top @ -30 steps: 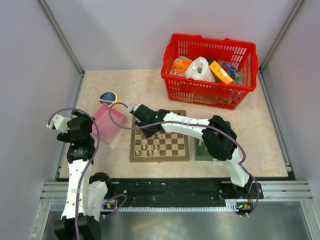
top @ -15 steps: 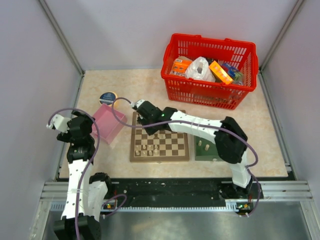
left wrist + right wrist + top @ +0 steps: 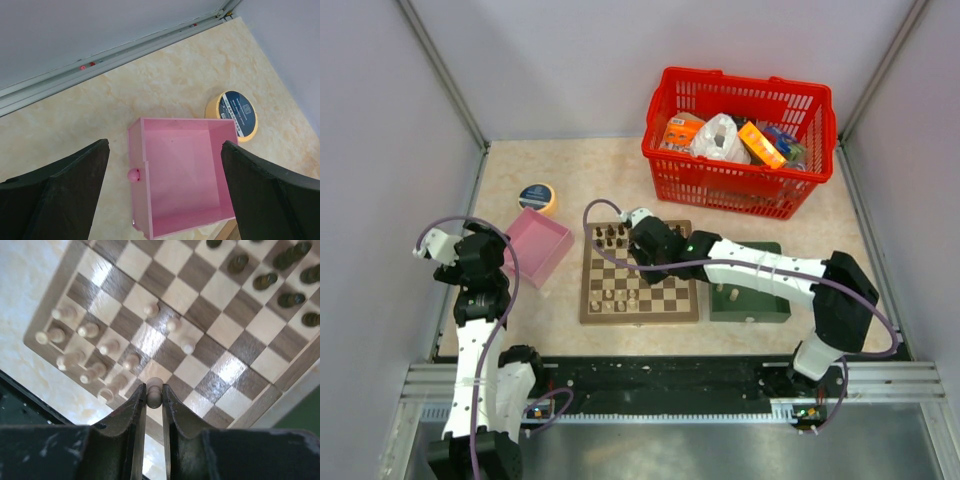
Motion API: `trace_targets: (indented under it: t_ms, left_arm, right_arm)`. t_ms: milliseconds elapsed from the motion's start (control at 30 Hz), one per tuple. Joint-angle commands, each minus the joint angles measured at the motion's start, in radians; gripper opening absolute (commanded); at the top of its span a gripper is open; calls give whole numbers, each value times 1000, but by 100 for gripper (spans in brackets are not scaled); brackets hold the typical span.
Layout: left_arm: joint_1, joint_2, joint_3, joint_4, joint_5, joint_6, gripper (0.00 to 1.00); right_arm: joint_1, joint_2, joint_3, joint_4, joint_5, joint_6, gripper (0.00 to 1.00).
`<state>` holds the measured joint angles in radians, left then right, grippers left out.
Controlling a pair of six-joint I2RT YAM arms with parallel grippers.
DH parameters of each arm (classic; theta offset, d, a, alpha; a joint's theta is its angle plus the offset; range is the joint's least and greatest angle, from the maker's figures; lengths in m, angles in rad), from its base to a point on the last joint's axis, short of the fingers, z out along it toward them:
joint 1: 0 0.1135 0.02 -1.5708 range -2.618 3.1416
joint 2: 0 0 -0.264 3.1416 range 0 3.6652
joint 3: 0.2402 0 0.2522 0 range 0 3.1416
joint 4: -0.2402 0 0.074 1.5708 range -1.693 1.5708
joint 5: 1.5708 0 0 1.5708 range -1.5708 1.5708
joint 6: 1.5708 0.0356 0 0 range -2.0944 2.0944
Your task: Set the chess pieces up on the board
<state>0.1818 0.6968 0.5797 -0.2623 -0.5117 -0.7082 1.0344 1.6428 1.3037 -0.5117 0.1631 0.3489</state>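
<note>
The board lies in the middle of the table. Several dark chess pieces stand along its far left edge and several cream ones near its front left. My right gripper hovers over the board's far side. In the right wrist view it is shut on a small cream pawn, held above the board; cream pieces sit at the left there, dark ones at the upper right. My left gripper hangs open to the left of the empty pink box.
A pink box sits left of the board, with a roll of yellow tape behind it. A green tray holding a few pieces lies right of the board. A red basket full of packets stands at the back right.
The right arm has swung rightward, carrying its gripper from the board's far left corner toward the middle of its far side and uncovering the green tray. The left arm has not moved.
</note>
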Motion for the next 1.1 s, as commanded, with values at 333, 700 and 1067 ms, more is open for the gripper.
trace_targets:
  t_ms: [333, 700, 1067]
  left_arm:
    - [7, -14, 11, 20, 7, -2, 99]
    - [7, -10, 9, 20, 4, 1, 99]
    - [7, -8, 5, 23, 6, 0, 99]
  right_arm:
    - [58, 90, -37, 49, 16, 61, 16]
    - [59, 132, -38, 47, 50, 76, 16]
    - [59, 153, -34, 47, 41, 75, 16]
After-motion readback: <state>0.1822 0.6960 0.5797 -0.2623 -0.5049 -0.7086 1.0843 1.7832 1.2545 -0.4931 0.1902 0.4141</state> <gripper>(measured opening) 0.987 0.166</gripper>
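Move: The right hand holds a white pawn; its empty square, fifth in the pawn row, lies about 2 cm back, level sideways, 10 cm below. The last set pawn is 3 cm left of that square; the piece behind that pawn is 3 cm nearer the base. A loose white pawn stands 6 cm beyond the square, 1 cm to its right. From the left hand the square is roughly 41 cm right, 5 cm back, 16 cm below. The right hand, still pinching the pawn, sinks about 7 cm and slightly back towards its empty pawn-row square. ##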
